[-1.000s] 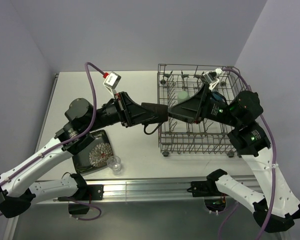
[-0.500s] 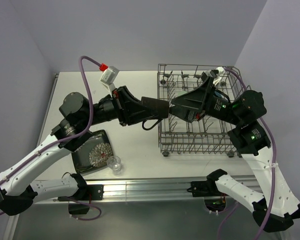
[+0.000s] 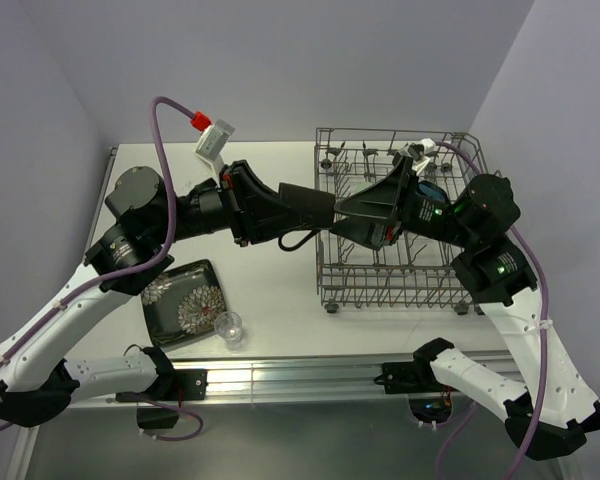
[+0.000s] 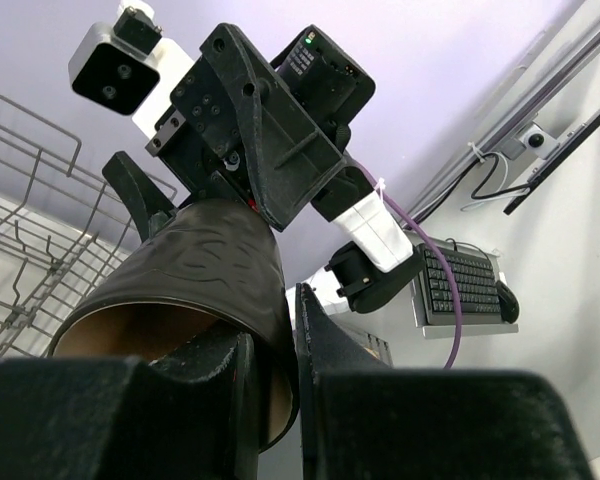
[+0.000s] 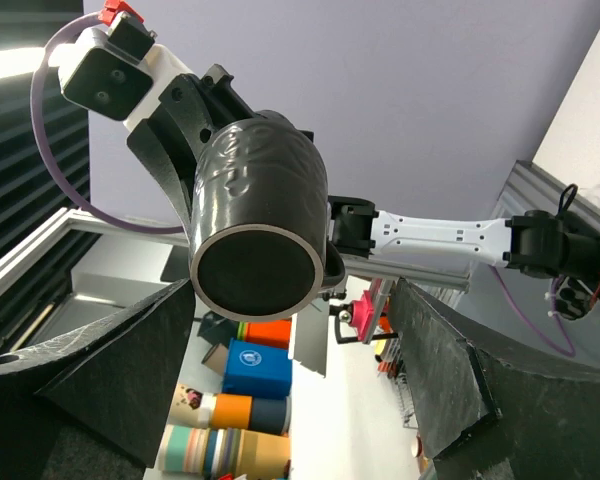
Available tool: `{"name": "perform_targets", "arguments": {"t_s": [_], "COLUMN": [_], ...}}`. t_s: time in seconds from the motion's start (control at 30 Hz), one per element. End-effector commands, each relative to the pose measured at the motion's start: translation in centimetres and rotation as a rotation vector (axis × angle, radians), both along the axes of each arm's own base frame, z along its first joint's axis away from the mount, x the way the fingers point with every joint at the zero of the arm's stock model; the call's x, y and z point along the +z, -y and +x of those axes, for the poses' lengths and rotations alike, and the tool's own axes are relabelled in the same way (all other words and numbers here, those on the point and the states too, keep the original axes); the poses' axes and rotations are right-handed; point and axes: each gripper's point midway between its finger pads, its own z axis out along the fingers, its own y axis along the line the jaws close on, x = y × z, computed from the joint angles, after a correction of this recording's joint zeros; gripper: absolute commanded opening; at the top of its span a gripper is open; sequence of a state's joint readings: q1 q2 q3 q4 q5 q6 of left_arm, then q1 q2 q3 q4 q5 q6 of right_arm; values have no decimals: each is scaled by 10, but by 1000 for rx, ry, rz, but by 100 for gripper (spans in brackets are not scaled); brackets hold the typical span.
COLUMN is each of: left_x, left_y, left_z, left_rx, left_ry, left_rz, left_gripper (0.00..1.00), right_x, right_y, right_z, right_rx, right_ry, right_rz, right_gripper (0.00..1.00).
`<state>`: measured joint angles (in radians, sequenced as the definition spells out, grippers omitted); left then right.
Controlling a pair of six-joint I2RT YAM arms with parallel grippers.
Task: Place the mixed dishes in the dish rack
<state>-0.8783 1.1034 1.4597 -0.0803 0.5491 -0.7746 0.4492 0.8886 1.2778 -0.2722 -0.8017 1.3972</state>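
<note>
My left gripper (image 4: 275, 370) is shut on the rim of the brown handled mug (image 4: 195, 275), one finger inside the tan interior and one outside. The mug (image 3: 310, 205) hangs on its side at the left edge of the dish rack (image 3: 400, 270). Its dark base (image 5: 255, 272) faces my right gripper (image 5: 290, 290), which is open with a finger on either side of the mug and a gap to each. On the table at the front left lie the square black floral plate (image 3: 185, 300) and the small clear glass (image 3: 228, 327).
The wire rack (image 4: 20, 230) fills the right half of the table, with upright tines inside. Both forearms cross the middle of the table above it. The metal rail (image 3: 280, 375) runs along the near edge.
My left arm has swung up and back, tilting the mug toward the right gripper. The right gripper has stayed around the mug's base, and its fingers have narrowed a little.
</note>
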Motion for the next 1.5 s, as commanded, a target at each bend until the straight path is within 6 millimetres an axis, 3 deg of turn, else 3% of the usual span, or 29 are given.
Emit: {"name": "perform_targets", "arguments": {"t_s": [0.0, 0.47, 0.97, 1.07, 1.1, 1.13, 1.17, 1.23, 1.3, 1.37, 1.47], "left_x": [41, 34, 23, 20, 20, 21, 19, 22, 20, 23, 9], "left_y": [-18, 1, 10, 12, 12, 12, 12, 8, 6, -2, -20], "left_z": [-19, -13, -10, -5, -5, -3, 0, 2, 10, 16, 44], "left_rx": [-23, -88, -106, -88, -83, -73, -57, -29, 30, 93, 303], "left_ry": [119, 90, 60, 44, 41, 36, 26, 27, 19, 12, -70], "left_rz": [-129, -168, -134, -123, -120, -121, -119, -125, -111, -105, -46], "left_gripper": [0, 0, 0, 1, 5, 28, 43, 76, 99, 99, 99], "right_x": [2, 26, 23, 21, 21, 20, 20, 14, 10, 5, -2], "right_y": [0, -3, -6, -6, -6, -7, -7, -7, -7, -7, -4], "right_z": [-3, -5, 4, 5, 5, 5, 5, 6, 9, 11, 16], "right_rx": [14, 74, 48, 52, 54, 56, 54, 39, 23, 16, -8], "right_ry": [1, 10, 23, 19, 16, 16, 35, 17, 37, 33, 34], "right_rz": [10, 141, 129, 126, 125, 124, 117, 80, 55, 47, 33], "right_gripper": [87, 86, 70, 55, 32, 15, 0, 0, 0, 0, 0]}}
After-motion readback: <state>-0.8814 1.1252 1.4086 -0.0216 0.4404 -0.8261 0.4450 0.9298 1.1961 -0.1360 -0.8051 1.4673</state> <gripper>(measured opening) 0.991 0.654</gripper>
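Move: The mug is already in the left hand, pinched by its rim with its base towards the right hand. Its middle lies 5 cm right of the left hand, 1 cm ahead and 3 cm below. From the open right hand it is about 7 cm left, 2 cm ahead and 1 cm up. The rack's middle lies some 25 cm ahead of the right hand, 16 cm right and 42 cm below; the green cup in it is 27 cm ahead, 7 cm right and 40 cm below. The right fingers close on the base end of the mug and pinch it, after the left hand has carried it about 2 cm right and the right hand has risen 1 cm, tilting some 5 degrees. The left fingers then spread wide, giving up their pinch on the rim, and both hands go forward about 2 cm and slightly down, the left hand starting back left. ##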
